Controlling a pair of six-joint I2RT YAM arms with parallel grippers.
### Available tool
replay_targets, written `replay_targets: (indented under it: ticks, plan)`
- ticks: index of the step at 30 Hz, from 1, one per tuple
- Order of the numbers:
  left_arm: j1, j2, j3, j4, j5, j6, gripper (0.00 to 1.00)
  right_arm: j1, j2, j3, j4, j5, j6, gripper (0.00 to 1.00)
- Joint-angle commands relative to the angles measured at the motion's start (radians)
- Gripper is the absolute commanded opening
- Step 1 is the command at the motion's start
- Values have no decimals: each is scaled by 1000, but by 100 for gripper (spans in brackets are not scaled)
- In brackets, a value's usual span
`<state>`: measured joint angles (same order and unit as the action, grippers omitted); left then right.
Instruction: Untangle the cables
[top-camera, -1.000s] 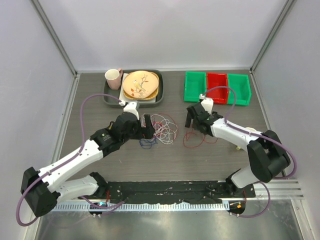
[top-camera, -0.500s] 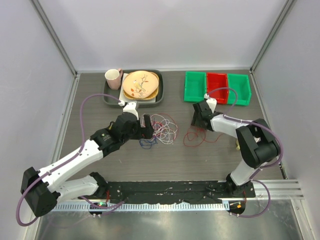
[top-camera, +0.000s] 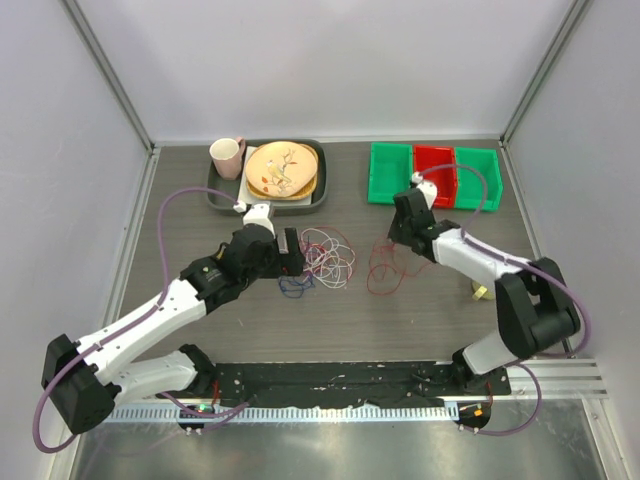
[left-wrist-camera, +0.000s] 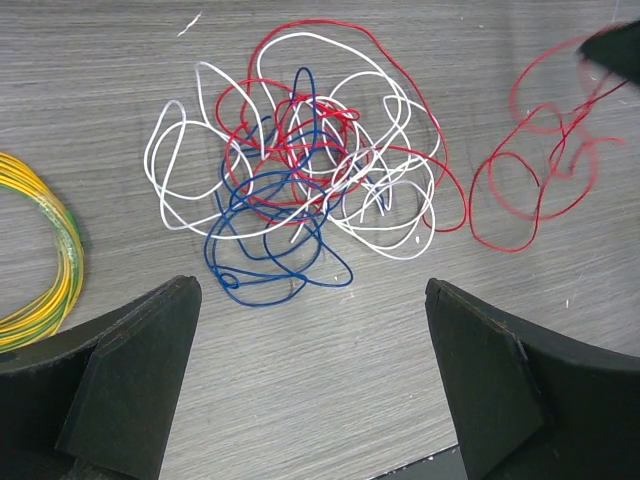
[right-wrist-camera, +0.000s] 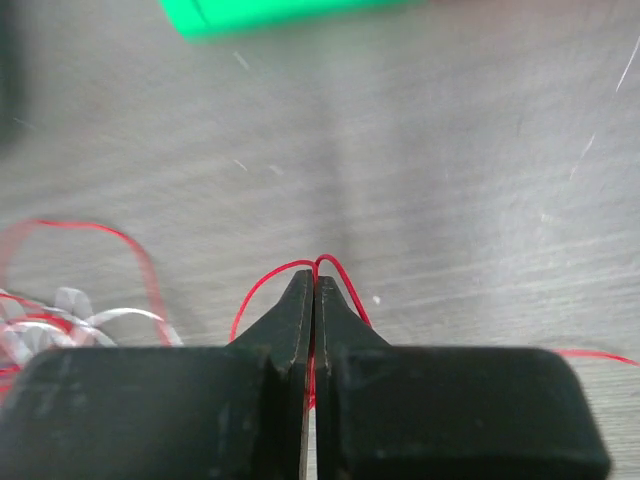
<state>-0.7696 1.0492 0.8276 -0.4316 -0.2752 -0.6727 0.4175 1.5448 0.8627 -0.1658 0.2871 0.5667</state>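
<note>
A tangle of thin red, white and dark blue cables (top-camera: 326, 257) lies mid-table; it also shows in the left wrist view (left-wrist-camera: 300, 180). A blue loop (top-camera: 296, 287) hangs out toward the near side. My left gripper (top-camera: 291, 254) is open and empty just left of the tangle, its jaws wide apart (left-wrist-camera: 312, 292). A separate red cable (top-camera: 384, 270) lies right of the tangle, seen too in the left wrist view (left-wrist-camera: 535, 190). My right gripper (top-camera: 398, 236) is shut on a loop of this red cable (right-wrist-camera: 335, 268), pinched between its tips (right-wrist-camera: 313, 285).
A dark tray (top-camera: 222, 197) at the back left holds a patterned plate (top-camera: 282, 169) and a pink mug (top-camera: 227, 157). Green and red bins (top-camera: 434, 175) stand at the back right. A yellow wire ring (left-wrist-camera: 55, 250) lies beside my left gripper.
My right gripper has moved away from the arms' bases toward the bins, with the red cable trailing from it. The left arm has barely moved.
</note>
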Motion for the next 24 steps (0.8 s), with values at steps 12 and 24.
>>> replay_targets:
  ticks: [12,24]
  plan:
    - [23,-26,-10,-7,-93,-2,100,-121,-55,579,81,222,-152,1]
    - [38,-2,-5,-9,-122,4,100,-289,121,964,52,139,-186,1]
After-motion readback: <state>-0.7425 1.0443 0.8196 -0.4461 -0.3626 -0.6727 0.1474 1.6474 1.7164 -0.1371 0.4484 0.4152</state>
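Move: Some 18 cm ahead of the right hand, about 11 cm to its right and slightly lower is the red bin, the likely place for the red cable it already pinches. The left green bin is about 18 cm ahead and 1 cm right; the right green bin, equally far ahead, is 20 cm right. The cable tangle is about 15 cm left and 3 cm back. From the left hand, the red bin is about 30 cm ahead, 32 cm right and 14 cm lower. Sweeping the pinched red cable steeply up, the right hand climbs about 34 cm, swinging forward and then also right, to end high above the bins, around the red one. Its fingers stay shut and tip up by some 40 degrees to nearly level, while the hand turns clockwise. The empty, open left hand eases slightly left over the table. ##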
